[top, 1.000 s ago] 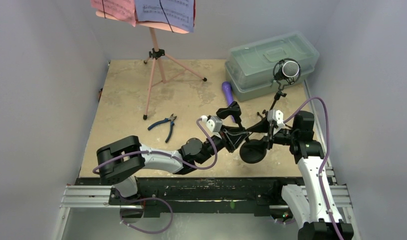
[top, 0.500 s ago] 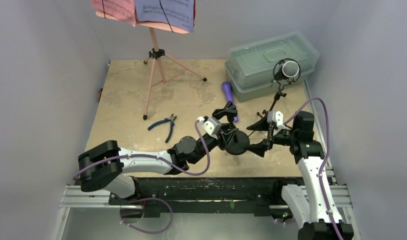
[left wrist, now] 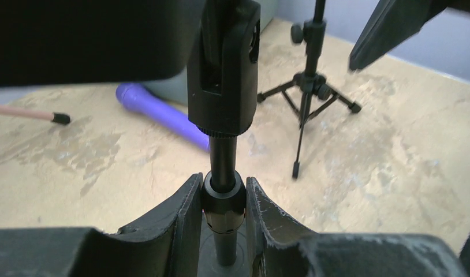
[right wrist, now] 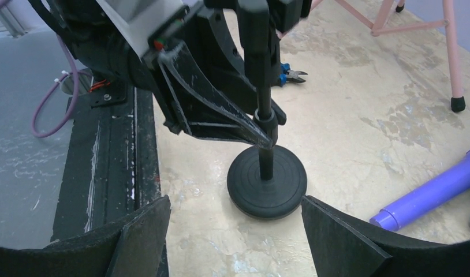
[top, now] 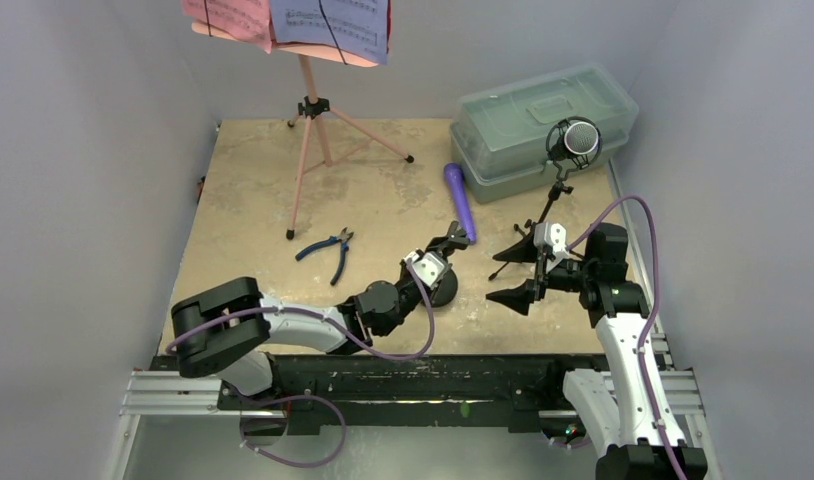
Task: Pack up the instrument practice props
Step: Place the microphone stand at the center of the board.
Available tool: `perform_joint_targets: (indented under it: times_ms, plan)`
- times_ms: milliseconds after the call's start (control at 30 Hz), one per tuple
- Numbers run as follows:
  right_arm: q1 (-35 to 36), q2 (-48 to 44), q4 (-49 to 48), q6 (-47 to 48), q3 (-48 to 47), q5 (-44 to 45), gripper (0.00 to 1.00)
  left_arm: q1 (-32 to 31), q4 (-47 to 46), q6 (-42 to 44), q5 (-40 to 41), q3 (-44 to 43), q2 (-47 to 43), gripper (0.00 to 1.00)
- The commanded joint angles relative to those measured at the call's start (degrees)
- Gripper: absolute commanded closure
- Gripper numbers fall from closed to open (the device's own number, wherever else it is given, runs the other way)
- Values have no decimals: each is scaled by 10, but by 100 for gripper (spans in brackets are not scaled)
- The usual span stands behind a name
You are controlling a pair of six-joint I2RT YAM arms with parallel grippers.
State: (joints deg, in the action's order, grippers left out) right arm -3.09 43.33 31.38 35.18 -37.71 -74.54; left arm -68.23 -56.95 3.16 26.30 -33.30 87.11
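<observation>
My left gripper (top: 438, 268) (left wrist: 223, 199) is shut on the stem collar of a black mic support (right wrist: 267, 182) with a round base and a clip holder (left wrist: 224, 63). Its base is down at the tabletop. My right gripper (top: 511, 275) (right wrist: 235, 202) is open, its fingers (right wrist: 140, 236) spread just right of that base and holding nothing. The purple mic (top: 459, 200) (left wrist: 163, 112) (right wrist: 435, 190) lies on the table. The black silver-headed mic (top: 580, 140) sits on a tripod support (top: 548, 215) (left wrist: 306, 92). The pink music rack (top: 313, 130) holds printed sheets (top: 328, 25) at the back.
Blue-handled pliers (top: 328, 250) (right wrist: 290, 75) lie near the rack's front leg (right wrist: 452, 57). A translucent greenish lidded box (top: 543, 125) stands at the back right, right behind the tripod-mounted mic. The black base rail (right wrist: 105, 144) runs along the near table edge.
The right gripper has opened and let go of the round-base support. The left gripper has carried that support to the left, away from the right gripper, and lowered it.
</observation>
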Motion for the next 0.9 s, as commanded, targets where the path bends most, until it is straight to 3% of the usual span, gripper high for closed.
perform_joint_targets:
  times_ms: [0,133,300,400,533,700,867]
  plan:
    - [1,-6,4,12,-25,-7,13,10,-135,11,24,28,23,100]
    - [1,-7,4,13,-25,-7,13,24,-168,-21,27,55,41,100]
    - [0,-7,5,13,-25,-6,13,30,-206,-62,33,93,41,59]
    - [0,-6,5,13,-25,-6,13,31,-214,-84,25,119,28,42]
    - [1,-5,5,13,-25,-6,13,31,-214,-111,6,163,-5,26]
    - [1,-5,5,14,-25,-6,13,32,-182,-140,-24,194,-70,21]
    - [1,-3,5,14,-25,-6,13,33,-49,-177,-62,158,-183,27]
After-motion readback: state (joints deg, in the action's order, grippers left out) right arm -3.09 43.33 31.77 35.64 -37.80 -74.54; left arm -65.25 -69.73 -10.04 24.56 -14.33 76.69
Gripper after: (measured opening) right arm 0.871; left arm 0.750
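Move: Standing between the left hand's closed fingers, the microphone stand is bound for a spot on the board about 3 cm to the left, 1 cm ahead and some 15 cm below. The purple microphone lies about 22 cm ahead and 5 cm right of that hand, the pliers 10 cm ahead and 27 cm left, both at board level. From the open right hand the spot is about 13 cm left, 4 cm ahead and 18 cm down. Lowering the microphone stand by its collar, the left hand goes down about 4 cm while drifting 3 cm left, to set the base on the board. Its fingers then open wide and it backs off the pole, some 4 cm further left and 3 cm back towards its base, tilting about 15 degrees and rising at the last. ##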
